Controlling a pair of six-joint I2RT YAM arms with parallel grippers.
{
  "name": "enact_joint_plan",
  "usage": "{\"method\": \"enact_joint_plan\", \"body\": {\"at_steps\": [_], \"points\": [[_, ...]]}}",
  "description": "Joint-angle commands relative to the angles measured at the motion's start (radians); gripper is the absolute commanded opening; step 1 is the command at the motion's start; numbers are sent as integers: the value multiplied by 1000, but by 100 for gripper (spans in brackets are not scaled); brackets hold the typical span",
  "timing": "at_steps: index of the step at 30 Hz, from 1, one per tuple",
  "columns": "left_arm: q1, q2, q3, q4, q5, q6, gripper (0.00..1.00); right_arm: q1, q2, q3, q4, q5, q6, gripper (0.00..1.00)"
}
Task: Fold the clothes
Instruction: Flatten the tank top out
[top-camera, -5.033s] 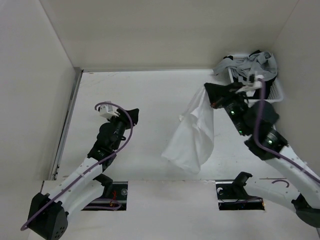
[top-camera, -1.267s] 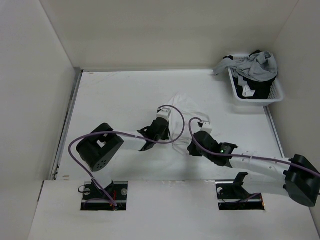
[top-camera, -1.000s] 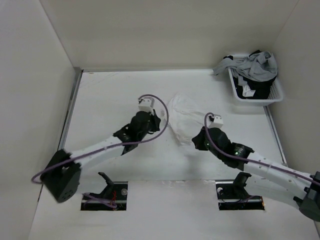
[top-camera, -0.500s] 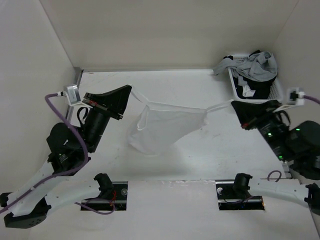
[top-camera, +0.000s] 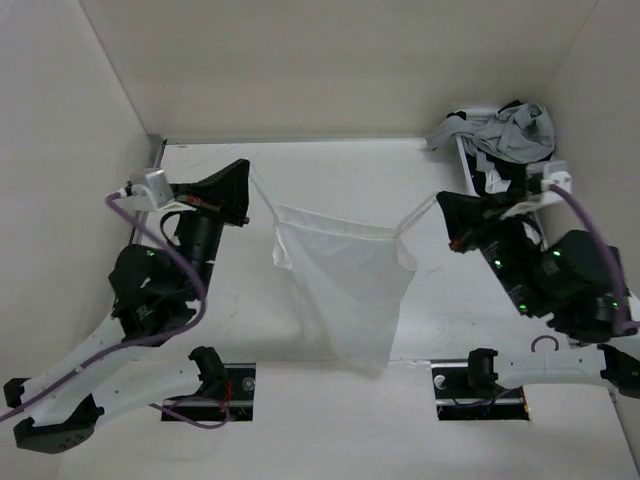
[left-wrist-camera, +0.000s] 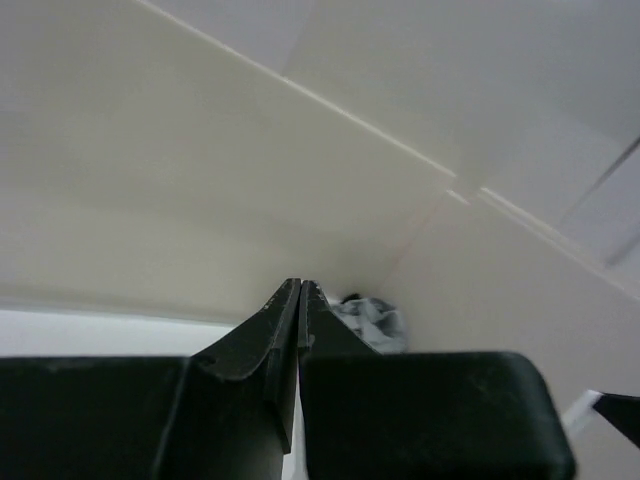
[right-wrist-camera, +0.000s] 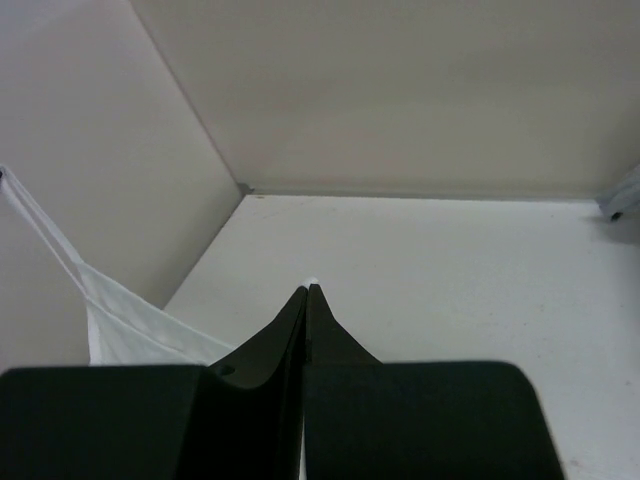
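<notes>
The clothes, a thin white camisole (top-camera: 348, 285), hang in the air between my two raised grippers, the hem reaching down toward the near table edge. My left gripper (top-camera: 243, 172) is shut on one narrow strap (top-camera: 262, 197). My right gripper (top-camera: 441, 202) is shut on the other strap (top-camera: 413, 222). In the left wrist view the black fingers (left-wrist-camera: 285, 340) are pressed together, and a sliver of white shows low between them. In the right wrist view a speck of white fabric peeks from the shut gripper (right-wrist-camera: 310, 287), and the camisole (right-wrist-camera: 130, 325) with its far strap (right-wrist-camera: 40, 235) shows at the left.
A white basket (top-camera: 466, 165) heaped with grey and dark clothes (top-camera: 500, 130) sits at the back right corner, right behind my right arm. White walls enclose the table on the left, back and right. The grey pile (left-wrist-camera: 372, 320) shows past the left fingers.
The right gripper has come in to the left and the camisole, stretched wide and bunched half a second ago, now hangs down full length. The left gripper has risen well up over the last few seconds.
</notes>
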Motion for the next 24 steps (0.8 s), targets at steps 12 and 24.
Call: {"method": "enact_joint_plan", "body": {"at_steps": [12,24], "points": [[730,771,-24,95,390,-452,0,-946,586,-105,303,-858,239,0],[778,1137,411,25,486,-415,1,-1115,1137,460,152,-983,295,0]]}}
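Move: The left hand holds a strap about 50 cm above the bare table, the far table edge straight ahead some 48 cm; the tank top's body hangs about 16 cm to its right, 6 back and 25 below. From the right hand, the far table edge is 51 cm straight ahead and 47 below, the tank top 14 left, 4 back and 23 below, and the laundry basket roughly 42 ahead, 33 right and 41 below. Straps still pinched, both hands sweep forward about 40 cm, sinking some 30, towards the far edge, tipping down. ##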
